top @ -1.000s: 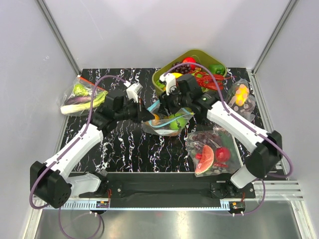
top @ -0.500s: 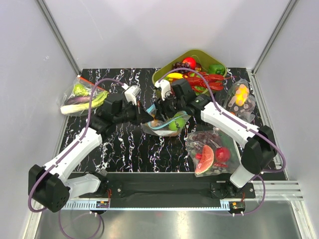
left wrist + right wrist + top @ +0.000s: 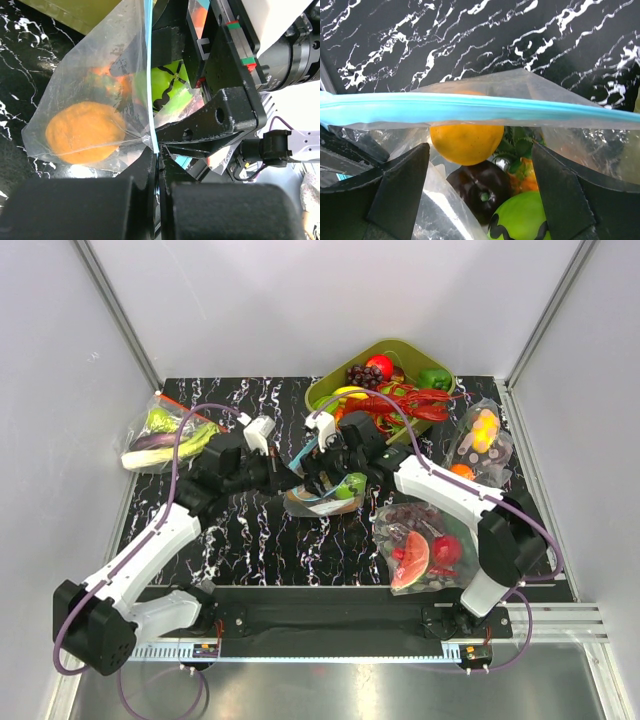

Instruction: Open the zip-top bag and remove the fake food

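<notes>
The zip-top bag (image 3: 318,502) lies mid-table, its light-blue zip strip (image 3: 470,107) stretched across the right wrist view. My left gripper (image 3: 159,157) is shut on the bag's strip edge, holding that side up. My right gripper (image 3: 479,150) stands open at the bag's mouth, one finger (image 3: 400,185) on each side of the fake food. Between them show a yellow-orange round fruit (image 3: 466,142), a dark purple one (image 3: 480,187), a green ball (image 3: 520,217) and an orange pineapple (image 3: 530,175). In the top view both grippers meet over the bag (image 3: 305,475).
A green tray (image 3: 400,348) with a red lobster and fruit stands at the back right. A bag of green vegetables (image 3: 160,435) lies at the left edge. A bag with a watermelon slice (image 3: 420,545) and a small bag (image 3: 482,435) lie on the right.
My right gripper has moved left and down to the bag's mouth and opened wide. My left gripper has kept its hold on the bag's edge and shifted slightly left.
</notes>
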Available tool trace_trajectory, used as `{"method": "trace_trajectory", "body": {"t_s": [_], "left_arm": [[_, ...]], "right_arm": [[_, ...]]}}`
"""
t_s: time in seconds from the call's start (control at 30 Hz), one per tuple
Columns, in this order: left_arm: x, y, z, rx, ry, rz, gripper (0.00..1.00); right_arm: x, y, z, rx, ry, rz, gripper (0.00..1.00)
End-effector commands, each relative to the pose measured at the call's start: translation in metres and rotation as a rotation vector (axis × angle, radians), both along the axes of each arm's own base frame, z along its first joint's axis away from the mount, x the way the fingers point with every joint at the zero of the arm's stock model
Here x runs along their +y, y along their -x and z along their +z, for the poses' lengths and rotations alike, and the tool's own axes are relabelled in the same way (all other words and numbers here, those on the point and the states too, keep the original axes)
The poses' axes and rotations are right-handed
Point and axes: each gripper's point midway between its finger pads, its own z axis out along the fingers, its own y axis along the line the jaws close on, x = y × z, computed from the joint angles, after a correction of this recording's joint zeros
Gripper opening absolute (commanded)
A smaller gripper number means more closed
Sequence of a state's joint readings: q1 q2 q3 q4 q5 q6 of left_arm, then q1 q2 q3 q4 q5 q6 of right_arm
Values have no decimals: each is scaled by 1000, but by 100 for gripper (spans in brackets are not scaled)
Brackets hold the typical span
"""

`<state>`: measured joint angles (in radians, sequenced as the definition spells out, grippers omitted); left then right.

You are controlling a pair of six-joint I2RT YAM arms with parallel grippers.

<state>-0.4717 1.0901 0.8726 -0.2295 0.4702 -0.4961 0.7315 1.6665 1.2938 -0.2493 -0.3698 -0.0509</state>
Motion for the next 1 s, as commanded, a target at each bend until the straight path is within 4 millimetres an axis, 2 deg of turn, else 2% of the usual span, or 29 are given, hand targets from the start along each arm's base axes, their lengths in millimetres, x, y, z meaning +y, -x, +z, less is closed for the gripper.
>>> {"method": "trace_trajectory", "body": {"t_s": [0.0, 0.17, 0.3, 0.33, 0.47, 0.63, 0.77, 0.8, 0.9, 0.93, 0.97], "left_arm": [[-6, -10, 32, -125, 74, 5, 0], [3, -15, 25, -125, 45, 64, 0], [17, -15, 33, -180, 42, 139, 0], [22, -14, 40, -209, 47, 157, 0], [39, -16, 39, -233, 0, 234, 0], [45, -18, 25, -197, -60, 255, 0], [41, -15, 24, -192, -46, 231, 0], [42, -15, 23, -190, -48, 229, 0], [40, -15, 23, -188, -42, 223, 0], [40, -14, 21, -185, -43, 220, 0], [40, -14, 21, -184, -42, 221, 0]], "right_arm": [[34, 26, 10, -11, -105, 151, 91], [44, 42, 0, 8, -111, 239, 91], [51, 50, -15, 39, -97, 281, 90], [52, 51, -17, 44, -95, 287, 90], [58, 58, -27, 56, -77, 312, 89], [61, 65, -39, 64, -19, 329, 88], [57, 62, -47, 52, 14, 297, 86], [56, 60, -52, 52, 21, 280, 84], [61, 47, -46, 14, -25, 208, 66], [59, 49, -47, 21, -39, 187, 62], [65, 42, -35, -23, -88, 170, 54]]}}
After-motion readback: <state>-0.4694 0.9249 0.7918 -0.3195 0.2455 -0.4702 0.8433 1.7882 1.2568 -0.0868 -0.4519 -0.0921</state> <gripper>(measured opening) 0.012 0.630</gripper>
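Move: From the right gripper, open at the bag's mouth, the orange lies about 4 cm to the left, 3 cm lower and 1 cm nearer the base. The dark fruit lies about 6 cm straight below this gripper, and the striped green fruit some 6 cm to its right, 1 cm ahead and 5 cm lower. For the left gripper, already pinching the blue seal, the orange sits about 6 cm below and 1 cm ahead. Reach the open right gripper left, down and back into the bag, about 8 cm in all, turning it some 10 degrees counter-clockwise, then start closing its fingers until they meet the orange's sides. Meanwhile keep the left pinch on the blue seal and draw that hand about 4 cm left with a slight dip and a similar counter-clockwise turn. ##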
